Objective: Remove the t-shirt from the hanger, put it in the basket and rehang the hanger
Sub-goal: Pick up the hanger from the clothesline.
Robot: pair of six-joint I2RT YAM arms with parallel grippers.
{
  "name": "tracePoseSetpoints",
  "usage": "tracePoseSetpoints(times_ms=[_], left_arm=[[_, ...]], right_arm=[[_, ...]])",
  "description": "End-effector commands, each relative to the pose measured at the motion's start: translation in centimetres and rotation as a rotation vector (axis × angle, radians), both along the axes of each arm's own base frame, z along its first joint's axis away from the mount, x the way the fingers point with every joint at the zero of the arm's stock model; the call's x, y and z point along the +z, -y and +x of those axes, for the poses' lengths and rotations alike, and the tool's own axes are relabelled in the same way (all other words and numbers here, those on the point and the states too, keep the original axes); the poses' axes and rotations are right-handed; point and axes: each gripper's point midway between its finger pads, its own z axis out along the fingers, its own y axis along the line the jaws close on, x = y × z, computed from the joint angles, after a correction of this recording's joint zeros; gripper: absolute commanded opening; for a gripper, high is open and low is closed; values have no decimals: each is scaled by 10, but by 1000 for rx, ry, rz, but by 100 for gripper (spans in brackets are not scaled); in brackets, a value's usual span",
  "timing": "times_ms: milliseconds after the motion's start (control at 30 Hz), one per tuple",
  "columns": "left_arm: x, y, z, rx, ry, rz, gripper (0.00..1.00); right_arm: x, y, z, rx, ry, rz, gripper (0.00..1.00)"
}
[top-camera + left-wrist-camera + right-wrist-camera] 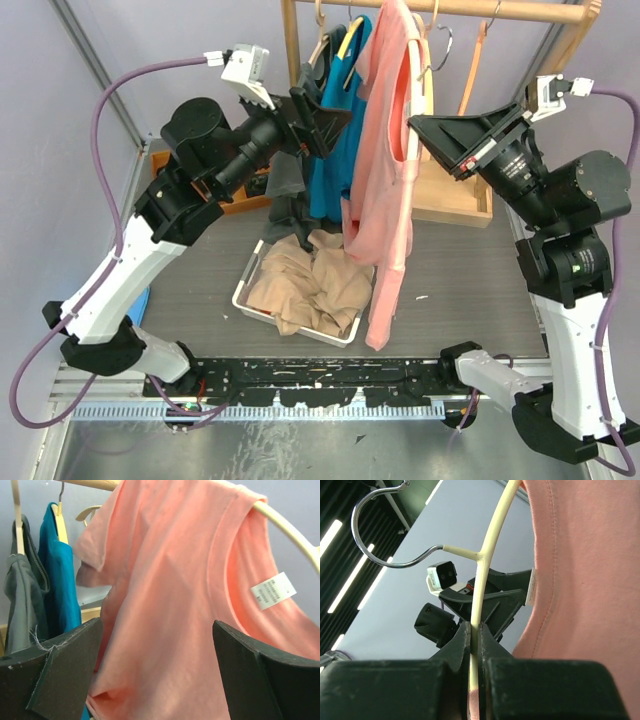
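A pink t-shirt (385, 180) hangs on a cream hanger (428, 75) that is off the wooden rail. Both shoulders are on the hanger, and the bare hanger arm (290, 527) shows beside the collar label. My left gripper (325, 115) is open. In the left wrist view its gripper (157, 630) has a finger on each side of the shirt's fabric (170, 580) without closing on it. My right gripper (415, 128) is shut on the hanger's thin arm (490, 535) just below the metal hook (375, 510), with the shirt (590, 580) to its right.
A teal shirt (335, 150) and a dark grey garment (285, 195) hang on the wooden rack (470, 10), left of the pink one. A white bin (243, 290) with beige clothes lies below. An orange box (245, 200) sits at the back left.
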Motion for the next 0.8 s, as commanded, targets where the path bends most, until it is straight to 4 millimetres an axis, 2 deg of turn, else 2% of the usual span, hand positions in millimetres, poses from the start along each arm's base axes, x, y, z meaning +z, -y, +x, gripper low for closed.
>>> tracePoseSetpoints(times_ms=[0, 267, 767], left_arm=[[17, 9, 2, -30, 41, -48, 98], [10, 38, 16, -67, 35, -48, 98], [10, 56, 36, -50, 48, -54, 98]], right_arm=[[23, 2, -21, 34, 120, 39, 0], [6, 3, -13, 19, 63, 47, 1], [-8, 0, -9, 33, 29, 44, 1]])
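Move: The shoulder part of the pink t-shirt hangs about 8 cm to the left hand's right and 6 cm ahead, roughly level with its open fingers. The blue t-shirt's middle is some 14 cm ahead of that hand, 3 cm to its right and 12 cm lower. From the right hand, which already grips the hanger, the pink shoulder part lies about 6 cm ahead, 4 cm left and 6 cm below; the hanger's free hook is some 8 cm ahead, 3 cm right and 6 cm up. With fingers kept wide open, the left hand slides about 5.5 cm to the right and 3.5 cm forward towards the shoulder of the pink t-shirt, dipping some 2 cm before rising half of that, and ends right beside the cloth, where contact can't be made out. The right hand keeps its pinch on the hanger and lowers it with the shirt by about 4 cm, easing a little forward as its fingertips tip down some 5 degrees. ##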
